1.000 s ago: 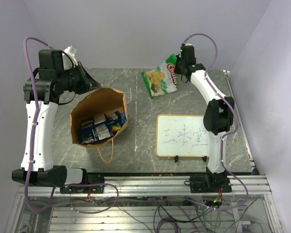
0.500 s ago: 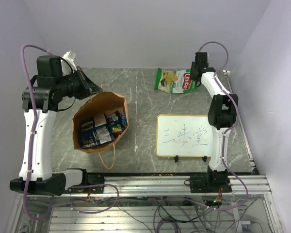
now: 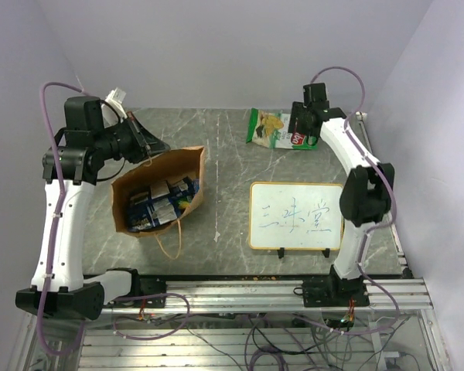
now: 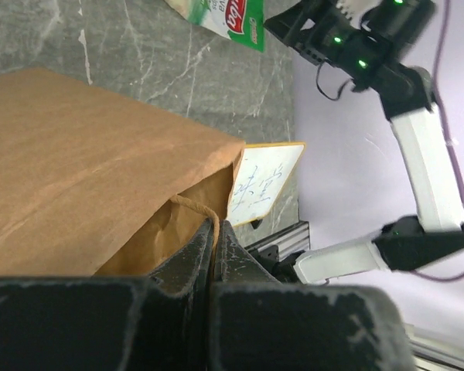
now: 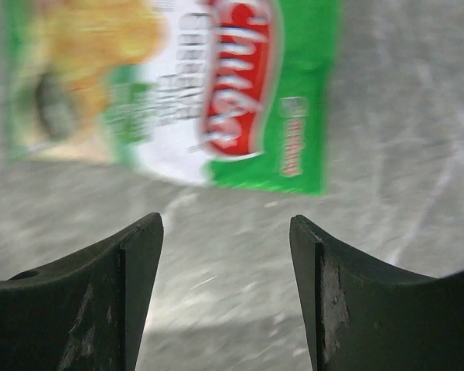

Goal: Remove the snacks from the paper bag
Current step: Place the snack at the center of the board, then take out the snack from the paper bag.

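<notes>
The tall brown paper bag (image 3: 187,165) stands open at the left of the table, with several small blue and teal snacks (image 3: 161,202) inside. My left gripper (image 3: 150,144) is shut on the bag's string handle (image 4: 192,204), where the fingers (image 4: 187,255) pinch it. A larger green snack bag (image 3: 272,128) lies flat on the table at the back right. Just above its right end hangs my right gripper (image 3: 295,130). In the right wrist view the green bag (image 5: 178,85) lies beyond the open right gripper (image 5: 226,232), with only bare table between the jaws.
An orange-framed whiteboard (image 3: 295,215) with writing lies at the right front of the grey marble table (image 3: 224,162). A loose string handle (image 3: 168,246) of the paper bag trails toward the front edge. Walls close in at the back and both sides.
My right gripper carried the green bag to the back right of the table, opened and let it go. The left arm shifted slightly, still holding the paper bag's string handle.
</notes>
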`<state>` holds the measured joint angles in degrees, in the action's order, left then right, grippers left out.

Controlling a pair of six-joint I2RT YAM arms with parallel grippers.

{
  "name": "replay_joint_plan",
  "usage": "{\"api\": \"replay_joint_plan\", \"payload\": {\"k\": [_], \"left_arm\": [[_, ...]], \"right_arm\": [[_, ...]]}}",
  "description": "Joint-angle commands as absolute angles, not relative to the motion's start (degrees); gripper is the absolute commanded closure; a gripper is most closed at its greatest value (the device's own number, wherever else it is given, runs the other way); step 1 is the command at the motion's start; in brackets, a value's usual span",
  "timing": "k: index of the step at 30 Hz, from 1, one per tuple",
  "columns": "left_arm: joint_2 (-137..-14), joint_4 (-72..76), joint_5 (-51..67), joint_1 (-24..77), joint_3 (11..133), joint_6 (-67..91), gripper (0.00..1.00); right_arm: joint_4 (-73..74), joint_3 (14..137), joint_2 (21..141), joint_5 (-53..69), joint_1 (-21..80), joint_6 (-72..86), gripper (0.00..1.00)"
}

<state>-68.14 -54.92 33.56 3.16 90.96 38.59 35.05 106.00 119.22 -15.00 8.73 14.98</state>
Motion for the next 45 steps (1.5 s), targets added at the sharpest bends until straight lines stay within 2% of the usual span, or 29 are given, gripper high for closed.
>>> {"api": "replay_joint_plan", "payload": {"k": [1,11,18,22,27,36,45], "left_arm": [[-66.37,-48.96,38.13,3.21,87.44,41.61,0.93],[-63.55,-47.91,39.72,3.17,82.59,45.24,0.93],[-62.93,-50.12,39.65,3.19,83.89,44.69,0.93],[-62.74,-49.33,39.94,3.2,84.55,44.42,0.93],[-60.08,-46.37,37.58,3.23,82.12,44.68,0.93],[-57.37,-47.28,36.82,3.17,82.41,43.79,0.93],[-56.7,-45.51,37.71,3.16,81.15,45.22,0.93]], "right_arm": [[31.34,99.77,105.18,-0.89,16.08,21.23,0.33],[20.82,86.41,85.4,14.79,34.94,18.04,0.33],[13.28,81.18,75.53,24.43,43.51,2.94,0.33],[13.36,80.96,74.87,28.1,51.85,-9.18,0.33],[15.74,84.81,78.73,22.26,62.63,-22.01,0.33],[22.48,93.03,90.47,9.68,74.71,-38.97,0.32],[20.13,86.7,92.34,2.77,79.79,-46.58,0.33]]}}
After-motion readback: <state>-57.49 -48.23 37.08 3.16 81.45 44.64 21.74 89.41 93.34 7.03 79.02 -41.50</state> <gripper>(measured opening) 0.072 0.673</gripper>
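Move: Still in the paper bag, the blue snack packets that the open right hand turns to next lie about 31 cm back, 48 cm left and some 6 cm below it. The green chip packet just laid down is roughly 7 cm ahead, 5 cm left and 9 cm below; the whiteboard is some 25 cm back and 4 cm left, also below. From the left hand, the blue packets are around 5 cm back, 4 cm left and 28 cm lower. Leaving the chip packet, the right hand sweeps left and back, roughly 44 cm each way, climbing first and then sinking about 10 cm to the paper bag's mouth. It swings counter-clockwise by well over 90 degrees until its open fingers point left and slightly down into the bag. The left hand, still pinching the bag's handle, dips briefly, then draws it back about 4 cm. ##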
